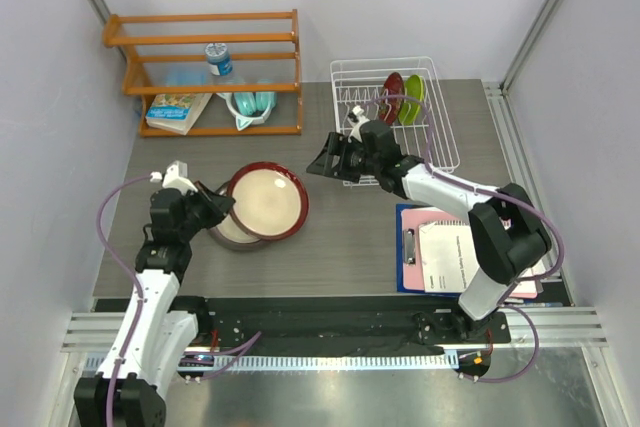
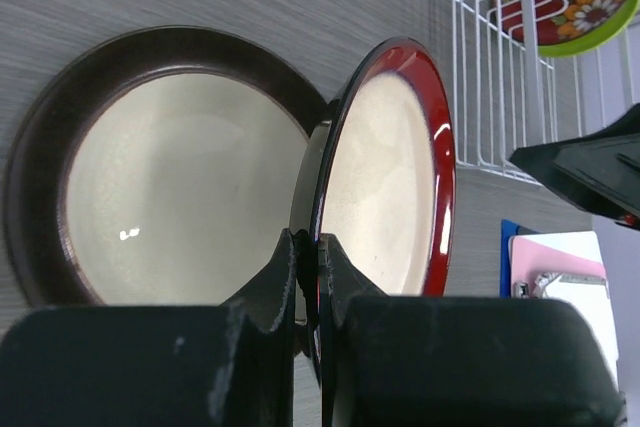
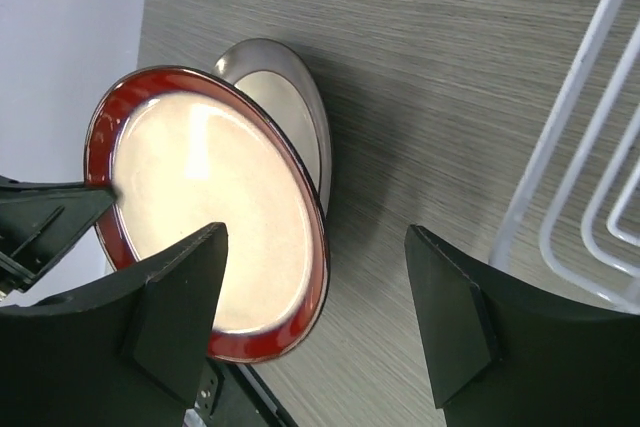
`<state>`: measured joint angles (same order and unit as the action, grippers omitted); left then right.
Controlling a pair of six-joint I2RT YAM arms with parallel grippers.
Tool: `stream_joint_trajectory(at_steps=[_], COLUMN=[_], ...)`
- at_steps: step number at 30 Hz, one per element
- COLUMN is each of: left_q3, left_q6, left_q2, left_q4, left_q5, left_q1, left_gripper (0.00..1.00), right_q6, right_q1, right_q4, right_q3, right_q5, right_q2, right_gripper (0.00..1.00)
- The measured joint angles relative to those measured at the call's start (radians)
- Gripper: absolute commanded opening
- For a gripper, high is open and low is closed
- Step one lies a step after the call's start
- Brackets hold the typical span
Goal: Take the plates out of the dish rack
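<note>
My left gripper (image 1: pixel 213 203) is shut on the rim of the maroon-rimmed plate (image 1: pixel 267 199) and holds it tilted over the grey-rimmed plate (image 1: pixel 232 232), which lies flat on the table. In the left wrist view the gripper (image 2: pixel 318 252) pinches the maroon-rimmed plate's (image 2: pixel 390 167) edge beside the grey-rimmed plate (image 2: pixel 150 177). My right gripper (image 1: pixel 330 161) is open and empty by the front left corner of the white dish rack (image 1: pixel 440 117). The dark red plate (image 1: pixel 393 95) and lime green plate (image 1: pixel 413 99) stand in the rack. The right wrist view shows the open gripper (image 3: pixel 315 237), the maroon-rimmed plate (image 3: pixel 200 197) and the rack wire (image 3: pixel 575 127).
An orange wooden shelf (image 1: pixel 210 72) stands at the back left with a bottle (image 1: pixel 218 57), a book (image 1: pixel 178 112) and a teal item (image 1: pixel 250 104). A blue clipboard with paper (image 1: pixel 455 252) lies at the front right, under the right arm.
</note>
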<state>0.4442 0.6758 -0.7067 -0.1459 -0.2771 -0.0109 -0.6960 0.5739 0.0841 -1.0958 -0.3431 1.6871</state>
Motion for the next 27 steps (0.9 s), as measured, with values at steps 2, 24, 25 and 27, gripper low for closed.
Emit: stream_joint_trajectory(at_steps=[2, 24, 25, 27], left_q3=[0.01, 0.007, 0.003, -0.003], left_q6=[-0.008, -0.005, -0.001, 0.003], left_q2=[0.012, -0.031, -0.036, -0.045], left_q4=[-0.039, -0.121, -0.119, -0.119], left_q5=[0.026, 0.227, 0.234, 0.248], left_q1=[0.0, 0.053, 0.054, 0.055], left_gripper=[0.0, 0.0, 0.0, 0.01], right_q6=[0.01, 0.091, 0.098, 0.114], right_q1=[0.0, -0.001, -0.002, -0.006], right_q4=[-0.017, -0.154, -0.17, -0.202], right_q3=[0.0, 0.027, 0.026, 0.025], right_q5=[0.009, 0.066, 0.076, 0.094], right_q2=[-0.016, -0.193, -0.205, -0.231], right_gripper=[0.78, 0.78, 0.78, 0.8])
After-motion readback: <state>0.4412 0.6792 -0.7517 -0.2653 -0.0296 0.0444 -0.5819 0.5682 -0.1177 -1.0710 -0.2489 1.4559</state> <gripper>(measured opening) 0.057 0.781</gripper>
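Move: The dark-rimmed plate stack is centred about 4 cm right of the left gripper, level with it fore and aft, some 8 cm lower. The held red-rimmed plate's middle is 9 cm right, 1 cm ahead; the wooden shelf stands 30 cm ahead, 8 cm left. From the right gripper, the rack's red plate is about 17 cm ahead, 20 cm right, the green one 4 cm farther right; the stack is 9 cm back, 18 cm left. Bring the left gripper about 6 cm left, then increasingly down by some 4 cm, still pinching the red-rimmed plate's left rim, so that the plate goes over and down towards the dark-rimmed stack; turn the wrist counter-clockwise about 15 degrees and tip it down slightly. Meanwhile raise the open, empty right gripper and draw it right and a little back, away from the stack. ##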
